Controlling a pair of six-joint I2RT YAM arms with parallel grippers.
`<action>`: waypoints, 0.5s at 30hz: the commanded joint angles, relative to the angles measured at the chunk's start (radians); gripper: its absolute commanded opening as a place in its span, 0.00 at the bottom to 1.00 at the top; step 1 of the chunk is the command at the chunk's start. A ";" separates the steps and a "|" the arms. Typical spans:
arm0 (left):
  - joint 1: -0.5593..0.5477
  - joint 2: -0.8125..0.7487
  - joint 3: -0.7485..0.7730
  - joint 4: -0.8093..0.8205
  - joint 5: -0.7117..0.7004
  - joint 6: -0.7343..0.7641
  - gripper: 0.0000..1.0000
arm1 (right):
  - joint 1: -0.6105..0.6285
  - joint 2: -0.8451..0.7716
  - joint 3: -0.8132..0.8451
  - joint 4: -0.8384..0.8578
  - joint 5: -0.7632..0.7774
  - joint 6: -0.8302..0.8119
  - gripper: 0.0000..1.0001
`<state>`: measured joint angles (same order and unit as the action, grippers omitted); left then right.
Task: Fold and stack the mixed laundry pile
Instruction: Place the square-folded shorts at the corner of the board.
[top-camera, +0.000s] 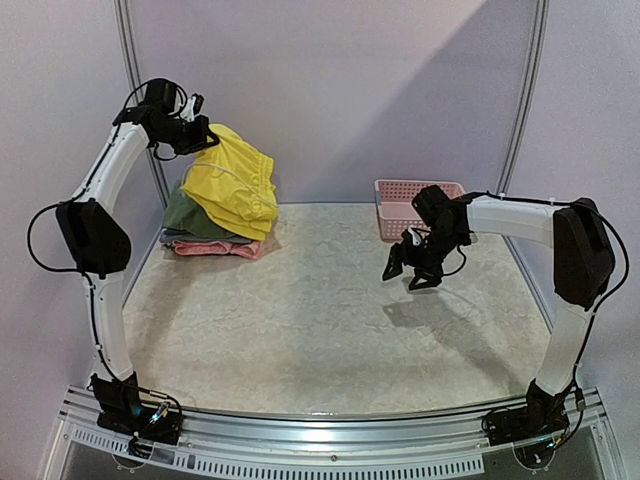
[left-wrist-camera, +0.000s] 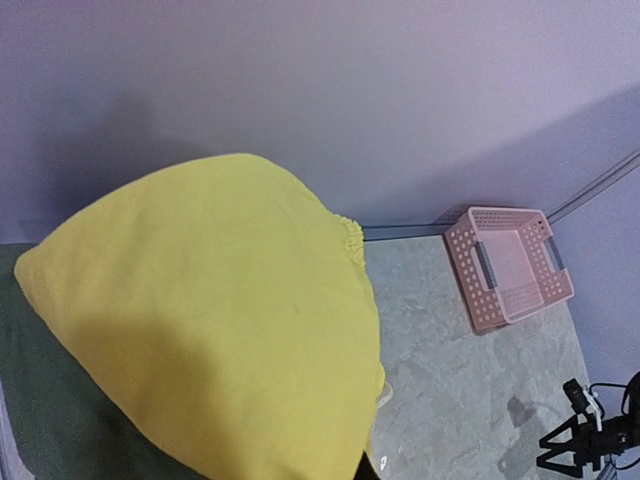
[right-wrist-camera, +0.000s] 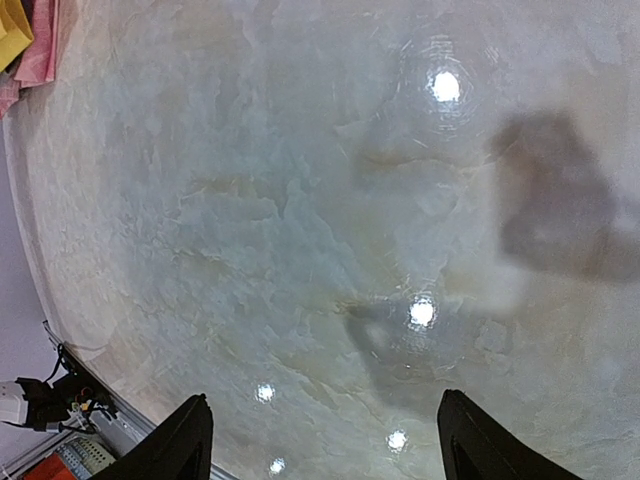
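The bright yellow shorts (top-camera: 236, 181) hang from my left gripper (top-camera: 203, 137) at the back left. That gripper is shut on their top edge, and their lower part drapes over a folded stack. In the stack, the olive-green shirt (top-camera: 186, 214) lies on a pink garment (top-camera: 216, 248). In the left wrist view the yellow shorts (left-wrist-camera: 210, 320) cover much of the left half and hide the fingers, with the olive shirt (left-wrist-camera: 40, 405) beneath. My right gripper (top-camera: 410, 266) hovers open and empty over bare table at the right. Its fingertips (right-wrist-camera: 187, 443) stand wide apart.
A pink lattice basket (top-camera: 398, 208) stands at the back right, just behind the right gripper, and shows in the left wrist view as well (left-wrist-camera: 505, 265). The purple back wall and its metal frame posts (top-camera: 520, 100) close off the far side. The marbled table (top-camera: 300, 320) runs between the arms.
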<state>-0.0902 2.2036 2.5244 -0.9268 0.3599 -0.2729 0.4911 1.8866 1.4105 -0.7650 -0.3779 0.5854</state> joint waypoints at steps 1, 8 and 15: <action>0.065 -0.004 -0.002 0.008 -0.003 0.061 0.00 | 0.008 0.011 0.011 -0.023 0.001 -0.010 0.78; 0.150 0.060 0.001 0.006 0.014 0.105 0.00 | 0.013 0.020 0.017 -0.042 0.013 -0.003 0.79; 0.208 0.149 0.010 -0.009 0.005 0.156 0.00 | 0.023 0.056 0.053 -0.067 0.016 0.008 0.79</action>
<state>0.0853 2.2982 2.5202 -0.9447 0.3717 -0.1661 0.4992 1.9003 1.4231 -0.8047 -0.3756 0.5865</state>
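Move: The left gripper already holds the yellow shorts by one corner. The green shirt on top of the stack lies about 26 cm below it, some 4 cm farther out and 2 cm to its left. Under that, the dark shirt lies about 28 cm down and 3 cm ahead, straight in line; the pink cloth is some 30 cm down, 1 cm ahead and 1 cm right. From the right hand, the green shirt is roughly 27 cm ahead, 42 cm left and 4 cm lower. Bring the left gripper some 10 cm to the left across the stack towards its left edge, keeping the fingers shut on the corner of the yellow shorts, and let the hand sink about 6 cm, mostly in the second half, so the hanging cloth comes down over the green shirt. The wrist turns only slightly. ##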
